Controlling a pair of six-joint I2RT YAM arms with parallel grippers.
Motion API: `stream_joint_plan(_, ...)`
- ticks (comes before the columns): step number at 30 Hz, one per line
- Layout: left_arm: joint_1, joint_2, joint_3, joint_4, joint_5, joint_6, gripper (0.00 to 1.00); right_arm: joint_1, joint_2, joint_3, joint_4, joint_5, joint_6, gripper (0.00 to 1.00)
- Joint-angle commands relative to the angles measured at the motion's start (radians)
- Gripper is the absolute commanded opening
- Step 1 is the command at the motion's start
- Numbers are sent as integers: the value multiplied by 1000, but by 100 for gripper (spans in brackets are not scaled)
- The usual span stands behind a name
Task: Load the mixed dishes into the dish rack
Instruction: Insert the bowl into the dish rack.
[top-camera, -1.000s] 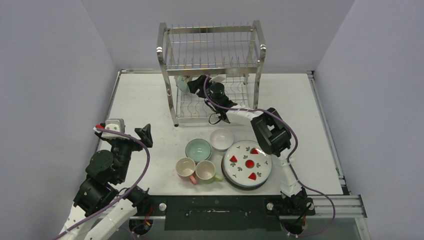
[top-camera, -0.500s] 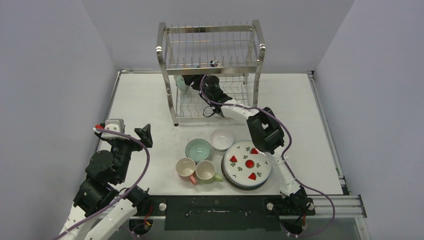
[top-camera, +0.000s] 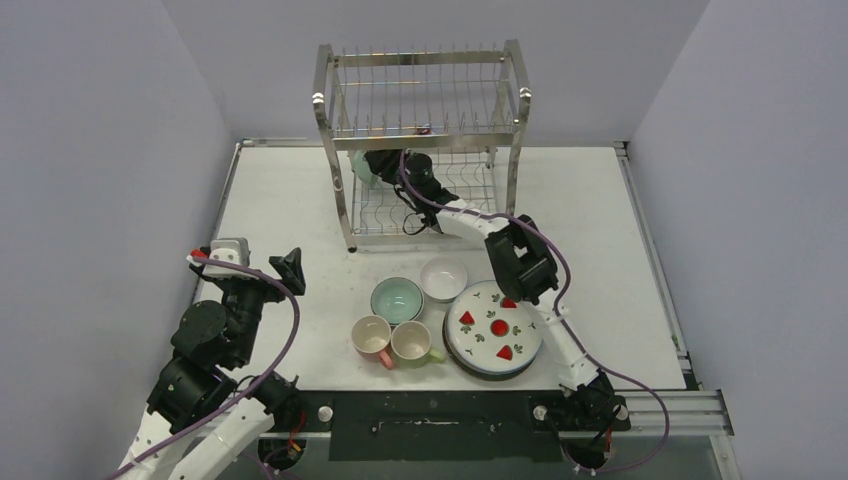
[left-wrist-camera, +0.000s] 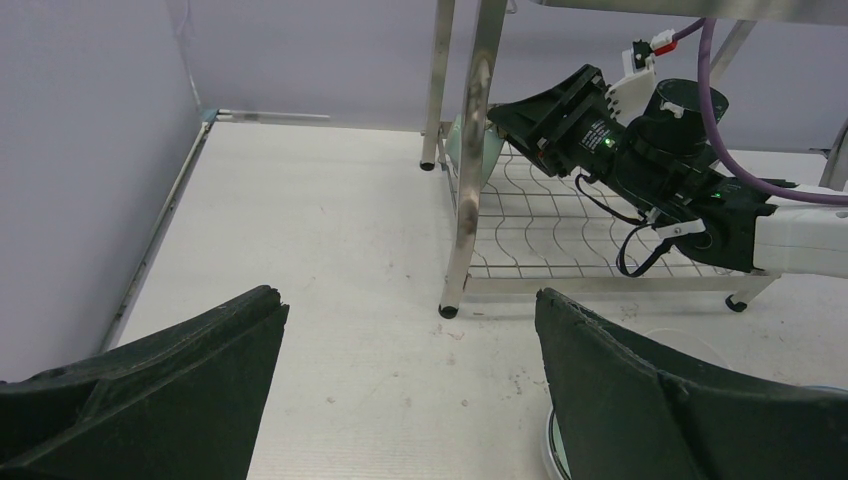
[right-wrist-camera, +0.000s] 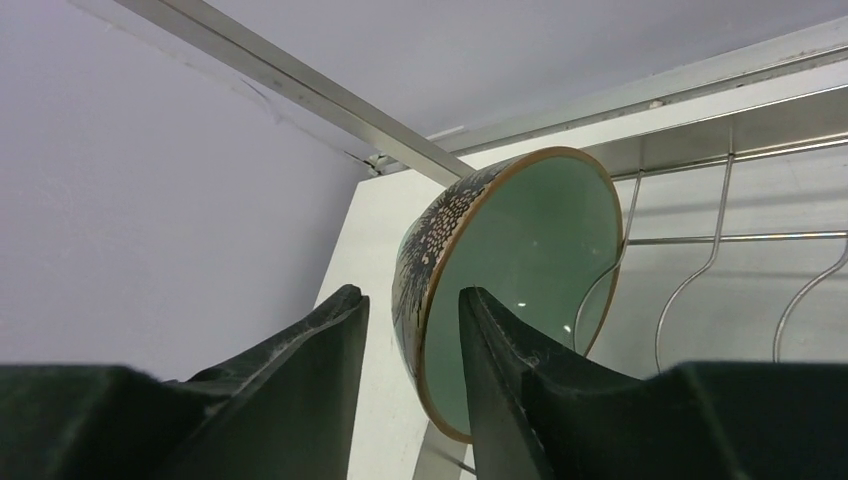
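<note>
The dish rack (top-camera: 324, 100) stands at the back of the table. A mint-green bowl (right-wrist-camera: 530, 260) with a dark patterned outside stands on edge at the left end of its lower tier (top-camera: 362, 168). My right gripper (right-wrist-camera: 410, 295) reaches into that tier (top-camera: 382, 165) and straddles the bowl's rim. One finger is inside the bowl and the other outside, with a narrow gap beside the outer wall. My left gripper (left-wrist-camera: 410, 297) hangs wide open and empty over the table's left side (top-camera: 262, 262).
In front of the rack sit a mint bowl (top-camera: 396, 298), a white bowl (top-camera: 443, 278), a strawberry plate (top-camera: 494, 326) on a stack, a pink mug (top-camera: 372, 338) and a green mug (top-camera: 412, 342). Walls close in the table on three sides.
The right arm has stretched further into the lower tier toward its left end, and its jaws have narrowed around the bowl's rim. The left arm has not moved.
</note>
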Motion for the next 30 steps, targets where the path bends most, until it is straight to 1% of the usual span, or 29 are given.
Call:
stream_joint_plan(1,3,-2,3,53,6,11,95,1,7,54,53,-39,38,35)
stream_joint_plan(4,3,-2,3,52,5,11,95,-2,18,59,68,-49,62,30)
stream_joint_plan(6,3,-3,3,52,6,11,95,-4,24,57,85,-53,79,23)
stream_joint_plan(8,3,-3,3,53,4,11,95,-5,29,56,102,-57,96,14)
stream_joint_plan(10,3,-3,3,51,4,11,95,-8,29,53,113,-56,111,1)
stream_joint_plan(18,3,-3,3,52,3,11,95,-16,1,45,122,-65,108,0)
stream_joint_plan(30,3,-2,3,51,6,11,95,-54,-26,40,36,-148,88,0)
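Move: In the rack's lower tier, the green bowl stands on edge just beyond the right fingertips, its middle about 3 cm ahead, 2 cm left and 4 cm below. The rack's front left foot is some 15 cm back, 5 cm left and 12 cm below; the small white bowl lies about 21 cm back, 14 cm right and 11 cm below. From the left hand, the green bowl is roughly 36 cm ahead, 10 cm right and 18 cm lower. Closing on the green bowl's near rim, the right fingers go from nearly half open to almost shut, one on the outer wall and one inside, and pinch it. Meanwhile the hand edges about 1 cm left, then eases most of that way back to the right with the rim held, rolling its left side up some 5 degrees and turning slightly counter-clockwise. ##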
